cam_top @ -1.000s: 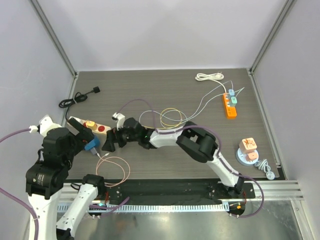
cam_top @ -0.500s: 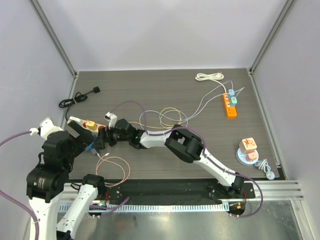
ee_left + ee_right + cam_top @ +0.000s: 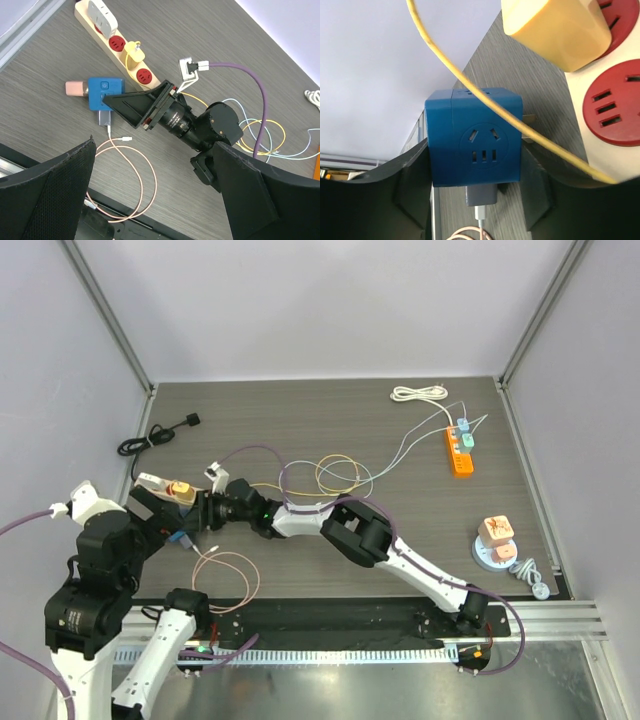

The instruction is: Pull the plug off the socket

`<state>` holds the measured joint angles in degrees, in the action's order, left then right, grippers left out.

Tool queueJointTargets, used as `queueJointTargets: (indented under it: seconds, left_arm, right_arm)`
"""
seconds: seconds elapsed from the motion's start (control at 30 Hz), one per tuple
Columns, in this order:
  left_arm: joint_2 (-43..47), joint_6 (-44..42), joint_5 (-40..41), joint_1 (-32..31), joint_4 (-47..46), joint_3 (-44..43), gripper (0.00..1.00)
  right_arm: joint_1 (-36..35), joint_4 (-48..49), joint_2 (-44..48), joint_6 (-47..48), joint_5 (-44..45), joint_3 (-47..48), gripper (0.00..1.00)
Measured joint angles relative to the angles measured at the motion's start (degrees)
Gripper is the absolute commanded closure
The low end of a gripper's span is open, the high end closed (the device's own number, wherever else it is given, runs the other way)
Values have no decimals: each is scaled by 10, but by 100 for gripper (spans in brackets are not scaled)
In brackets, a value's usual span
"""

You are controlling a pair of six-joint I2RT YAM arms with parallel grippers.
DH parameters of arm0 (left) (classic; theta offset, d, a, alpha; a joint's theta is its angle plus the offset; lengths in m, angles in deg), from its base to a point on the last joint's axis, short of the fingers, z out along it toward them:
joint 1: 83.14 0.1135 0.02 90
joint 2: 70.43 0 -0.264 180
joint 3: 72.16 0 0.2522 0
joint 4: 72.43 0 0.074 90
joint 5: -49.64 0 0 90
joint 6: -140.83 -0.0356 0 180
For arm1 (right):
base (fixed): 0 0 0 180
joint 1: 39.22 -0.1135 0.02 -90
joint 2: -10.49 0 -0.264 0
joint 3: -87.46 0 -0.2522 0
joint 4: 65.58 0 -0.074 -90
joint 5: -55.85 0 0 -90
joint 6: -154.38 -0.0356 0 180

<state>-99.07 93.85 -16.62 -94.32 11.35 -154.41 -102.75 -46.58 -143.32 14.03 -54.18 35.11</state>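
Note:
A blue cube socket (image 3: 475,142) lies on the table beside the cream power strip (image 3: 107,47). A grey plug (image 3: 481,196) with a pink cable (image 3: 140,165) sticks out of its underside. A pink plug (image 3: 76,88) sits on its far side. My right gripper (image 3: 475,165) reaches across from the right and is shut on the cube, one finger against each side. In the top view the cube (image 3: 181,537) peeks out beside the right gripper (image 3: 196,520). My left gripper (image 3: 150,200) hangs wide open above the pink cable, holding nothing.
On the strip sit a yellow plug (image 3: 135,50) and a white adapter (image 3: 102,14); its yellow wire crosses the cube. Looped thin cables (image 3: 340,475) lie mid-table. An orange strip (image 3: 459,450), a white coil (image 3: 418,394), a black cable (image 3: 155,437) and a peach plug (image 3: 497,540) lie around.
My right gripper slid left along the table to the blue cube, and its fingers came in against the cube's sides. The left arm stayed nearly in place, still open.

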Motion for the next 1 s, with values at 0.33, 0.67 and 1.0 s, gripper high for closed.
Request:
queueJointTargets:
  seconds: [0.33,0.67,1.0]
  left_arm:
    - [8,3,-24,0,12,-16,1]
    - [21,-3,-160,0,-31,36,14]
    - [9,16,-327,0,-137,145,28]
  right_arm:
    - [0,-9,38,0,3,-55,99]
    - [3,4,245,45,35,-352,99]
    - [38,114,410,28,30,-640,99]
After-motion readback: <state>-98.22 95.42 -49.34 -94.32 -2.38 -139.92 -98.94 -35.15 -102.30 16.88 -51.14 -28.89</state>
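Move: The right hand already grips the blue socket between its fingers, bound for clear table about 20 cm to its right and 5 cm back. The pink plug juts out about 6 cm left and 2 cm back of this hand, the grey plug about 5 cm straight back; the yellow plug on the power strip is some 10 cm ahead, 1 cm left. From the left hand, the pink plug is about 5 cm ahead, 9 cm left and 23 cm below. Keeping its grip on the blue socket, the right hand carries it about 20 cm to the right and some 5 cm back, level, away from the power strip, rolling slightly. The empty left hand follows above: it swings some 10 cm right, sinks about 4 cm, turns nearly 30 degrees clockwise with its left side dipping, and partly closes its fingers without touching anything. ##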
